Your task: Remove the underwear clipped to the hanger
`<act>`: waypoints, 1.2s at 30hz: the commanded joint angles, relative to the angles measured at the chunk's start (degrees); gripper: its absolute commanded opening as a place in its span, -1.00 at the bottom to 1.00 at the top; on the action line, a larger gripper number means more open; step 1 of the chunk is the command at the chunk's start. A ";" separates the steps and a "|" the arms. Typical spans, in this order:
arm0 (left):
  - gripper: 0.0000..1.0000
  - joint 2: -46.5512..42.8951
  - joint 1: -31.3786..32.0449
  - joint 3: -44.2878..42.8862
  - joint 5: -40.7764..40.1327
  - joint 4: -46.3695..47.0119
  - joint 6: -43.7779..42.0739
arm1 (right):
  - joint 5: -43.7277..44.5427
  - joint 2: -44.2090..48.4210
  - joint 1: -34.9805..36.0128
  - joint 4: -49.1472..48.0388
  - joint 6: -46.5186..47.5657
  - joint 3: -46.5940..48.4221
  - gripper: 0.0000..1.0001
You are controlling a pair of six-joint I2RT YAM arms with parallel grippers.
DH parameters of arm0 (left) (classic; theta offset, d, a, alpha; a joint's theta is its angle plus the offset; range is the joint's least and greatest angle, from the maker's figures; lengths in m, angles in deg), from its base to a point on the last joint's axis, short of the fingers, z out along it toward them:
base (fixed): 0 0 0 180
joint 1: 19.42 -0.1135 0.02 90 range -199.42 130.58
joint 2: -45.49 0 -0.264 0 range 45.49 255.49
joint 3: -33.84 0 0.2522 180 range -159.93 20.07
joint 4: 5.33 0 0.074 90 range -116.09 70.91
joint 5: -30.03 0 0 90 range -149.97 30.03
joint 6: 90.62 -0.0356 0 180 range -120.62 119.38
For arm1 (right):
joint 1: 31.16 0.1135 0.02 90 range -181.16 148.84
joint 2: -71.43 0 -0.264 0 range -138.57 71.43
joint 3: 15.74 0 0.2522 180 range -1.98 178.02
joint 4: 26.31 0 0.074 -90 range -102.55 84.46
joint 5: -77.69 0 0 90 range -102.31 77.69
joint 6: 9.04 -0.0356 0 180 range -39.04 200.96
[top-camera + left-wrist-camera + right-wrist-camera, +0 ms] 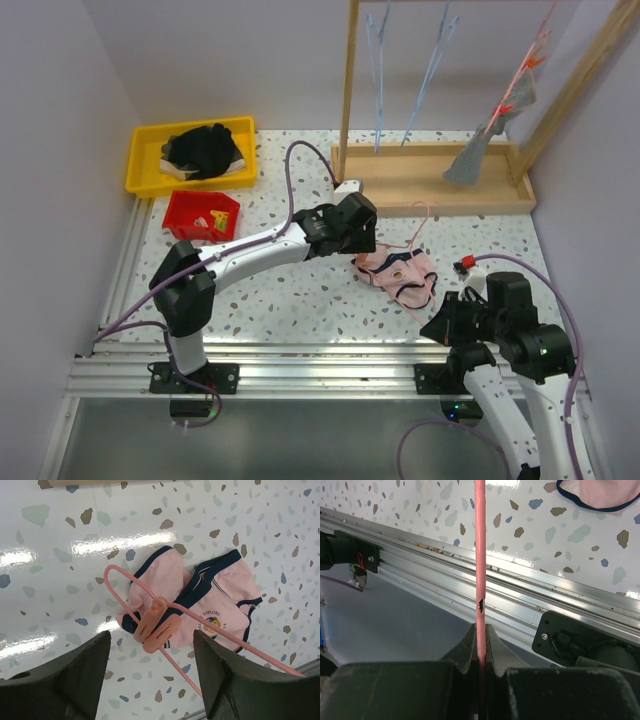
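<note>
Pale pink underwear (398,272) with dark trim lies crumpled on the speckled table. A pink clip (156,626) of a thin pink hanger (225,630) still pinches the underwear (210,597) at one edge. My left gripper (152,639) hovers just above the clip, open, one finger on each side and touching nothing. By the table's near edge, my right gripper (480,630) is shut on the hanger's wire (479,555). Grey underwear (478,155) hangs clipped to another pink hanger (522,80) on the wooden rack.
A yellow bin (140,165) with a black clothing heap (203,148) sits at the back left, a red bin (190,212) in front of it. The wooden rack's top bar carries two blue hangers (380,70). An aluminium rail (300,360) runs along the near edge.
</note>
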 commanded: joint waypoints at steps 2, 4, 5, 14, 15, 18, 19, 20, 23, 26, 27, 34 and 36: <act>0.39 0.55 -0.49 -0.64 -1.90 -2.30 -1.17 | -0.59 0.25 0.33 -1.50 0.64 0.07 -1.00; 0.34 1.09 -0.49 -0.73 -1.81 -2.65 -1.00 | -0.50 0.34 0.42 -1.41 0.64 0.07 -1.00; 0.33 1.44 -0.49 -0.38 -1.64 -2.48 -0.82 | -0.68 0.34 0.51 -1.41 0.64 0.07 -1.00; 0.23 3.20 -1.28 0.77 0.30 0.42 -2.22 | -0.42 0.34 0.59 -1.50 0.55 0.16 -1.00; 0.22 3.46 -1.28 0.59 0.30 0.34 -2.40 | -0.42 0.26 0.59 -1.41 0.64 0.16 -1.00; 0.13 4.86 -1.46 -0.55 0.12 -0.63 -2.93 | -0.24 0.25 0.60 -1.41 0.64 0.24 -1.00; 0.05 5.13 -1.46 -0.81 0.03 -0.98 -3.11 | -0.24 0.25 0.68 -1.50 0.73 0.33 -1.00; 0.00 5.57 -1.46 -0.90 0.03 -1.16 -3.19 | -0.15 0.08 0.68 -1.41 0.64 0.33 -1.00; -0.22 5.66 -1.72 -0.12 0.12 -1.16 -2.93 | 0.02 0.08 0.59 -1.41 0.64 0.51 -1.00; -0.45 4.52 -1.81 2.07 0.12 -0.37 -2.06 | 0.37 -0.01 0.68 -1.50 0.64 0.68 -1.00; -0.51 3.91 -1.81 2.78 0.12 -0.11 -1.70 | 0.64 -0.10 0.60 -1.50 0.46 0.77 -1.00; -0.82 -5.39 -1.81 13.50 -0.84 7.87 3.83 | 5.38 -1.50 0.68 -1.24 -3.39 2.26 -1.00; -0.85 -7.43 -1.81 17.37 -1.55 10.86 5.76 | 5.38 -1.85 0.68 -1.41 -5.68 2.88 -1.00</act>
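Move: The clip on the pink hanger is almost straight below the left hand's open fingers, about 6 cm down and perhaps 1 cm ahead. The pink underwear lies some 8 cm to the left hand's right, 4 cm nearer the base and 9 cm lower; the wooden rack's near left corner is about 9 cm ahead, 6 cm left and 10 cm down. From the right hand, which already grips the hanger, the clip is roughly 15 cm ahead, 14 cm left and 10 cm lower. The left hand sinks slowly about 5 cm onto the clip, its fingers narrowing a little at first and then closing quickly to pinch the clip's near-left end. Still shutting, it sinks another 2 cm or so, then draws about 3 cm left and 2 cm back towards its base with the clip between the fingertips, while the right hand keeps its hold on the hanger and stays practically in place. ##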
